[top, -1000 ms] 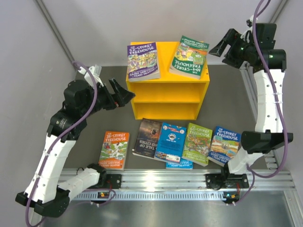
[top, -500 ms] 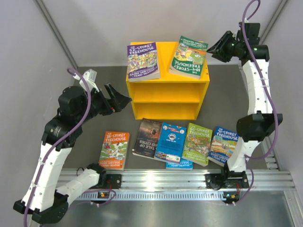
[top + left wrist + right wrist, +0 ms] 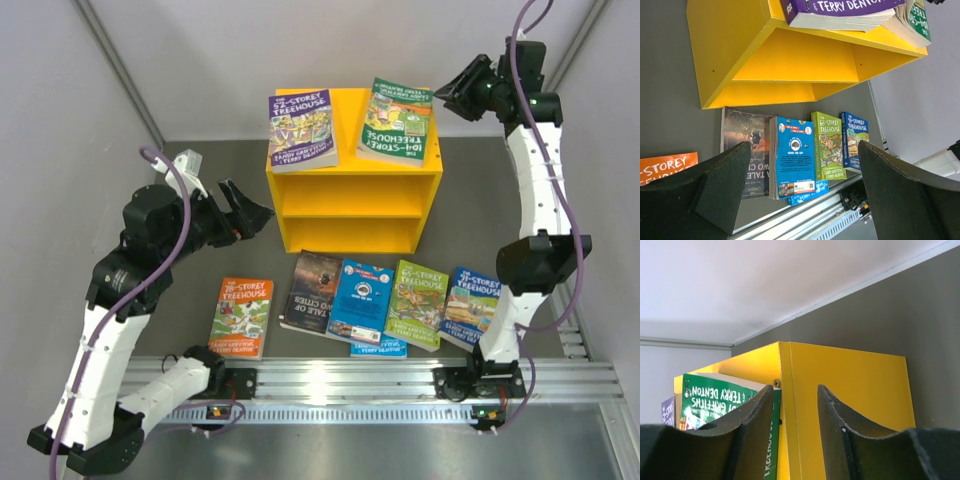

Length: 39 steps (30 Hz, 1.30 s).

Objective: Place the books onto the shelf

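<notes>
The yellow shelf (image 3: 355, 190) stands mid-table, with a purple book (image 3: 301, 130) and a green book (image 3: 398, 121) lying flat on its top. Several more books lie in a row in front: orange (image 3: 242, 317), dark (image 3: 311, 292), blue (image 3: 362, 300), green (image 3: 418, 303) and blue (image 3: 474, 305). My left gripper (image 3: 255, 212) hovers wide open just left of the shelf, holding nothing. My right gripper (image 3: 452, 95) is up by the shelf's top right rear corner. Its jaws (image 3: 795, 390) stand narrowly apart with nothing between them, beside the green book (image 3: 715, 400).
Another blue book (image 3: 378, 348) pokes out under the row, against the aluminium rail (image 3: 380, 385) at the near edge. Grey walls close in behind and on both sides. In the left wrist view both shelf (image 3: 790, 60) compartments look hollow.
The right gripper has narrowed its jaws and shifted down and left, closer to the shelf's rear corner. The left gripper has drawn back slightly from the shelf's left side.
</notes>
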Each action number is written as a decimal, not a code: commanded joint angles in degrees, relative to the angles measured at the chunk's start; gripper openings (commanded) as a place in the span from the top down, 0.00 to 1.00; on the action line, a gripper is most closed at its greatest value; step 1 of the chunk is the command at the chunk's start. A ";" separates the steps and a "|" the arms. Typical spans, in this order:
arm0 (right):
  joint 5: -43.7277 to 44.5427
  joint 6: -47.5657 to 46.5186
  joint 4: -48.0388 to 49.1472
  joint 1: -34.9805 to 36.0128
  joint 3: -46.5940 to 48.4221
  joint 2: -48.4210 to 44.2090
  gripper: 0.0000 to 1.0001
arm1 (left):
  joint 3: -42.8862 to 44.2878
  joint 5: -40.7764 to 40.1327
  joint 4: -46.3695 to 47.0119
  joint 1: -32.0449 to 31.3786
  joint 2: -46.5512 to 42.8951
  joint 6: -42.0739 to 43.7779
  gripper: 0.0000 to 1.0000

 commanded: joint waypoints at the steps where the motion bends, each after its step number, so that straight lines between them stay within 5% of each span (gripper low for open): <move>1: -0.43 1.33 4.51 2.25 3.90 1.86 0.59 | 0.58 -1.03 0.55 0.20 0.02 0.96 0.07; 11: 0.88 0.80 4.51 5.34 3.82 4.77 0.57 | 1.37 -2.79 -0.50 0.11 1.07 3.07 0.07; 16: 1.85 -0.69 3.90 0.34 3.03 3.19 0.48 | 1.20 -2.70 -0.59 0.11 1.86 3.86 0.07; 25: 1.32 -7.27 -1.52 -11.10 0.84 -5.42 0.09 | -3.63 0.19 0.82 0.11 2.74 4.56 0.05; 28: 5.53 -11.14 -4.35 -11.28 -7.84 -12.79 0.00 | -7.23 1.95 2.74 0.11 2.65 4.30 0.05; 35: 5.63 -11.07 -4.72 -9.87 -49.45 -37.72 0.00 | -18.39 8.01 10.12 -3.48 4.40 0.96 0.05; 39: 4.75 -10.53 -6.29 -8.47 -62.34 -46.64 0.00 | -25.33 9.60 14.78 -9.71 7.66 -1.49 0.04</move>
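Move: The green 104-Storey book lies askew on the shelf top, its middle about 9 cm left of the right hand, 6 cm back and barely lower; the purple 52-Storey book is some 28 cm left and 8 cm back. From the left hand, A Tale of Two Cities is about 6 cm right, 2 cm ahead and 38 cm down; on its level lie the blue book, 19 cm right and straight across, and the orange book, 12 cm left, 5 cm back. Forward and left by about 3 cm, the right hand's fingertips push the 104-Storey book's far right corner, then leave it to the right, opening wide and drawing back over 20 cm while sinking beside the shelf. Downward, at first slowly, the open left hand drops some 15 cm towards A Tale of Two Cities, drifting right and tipping its fingers down. ##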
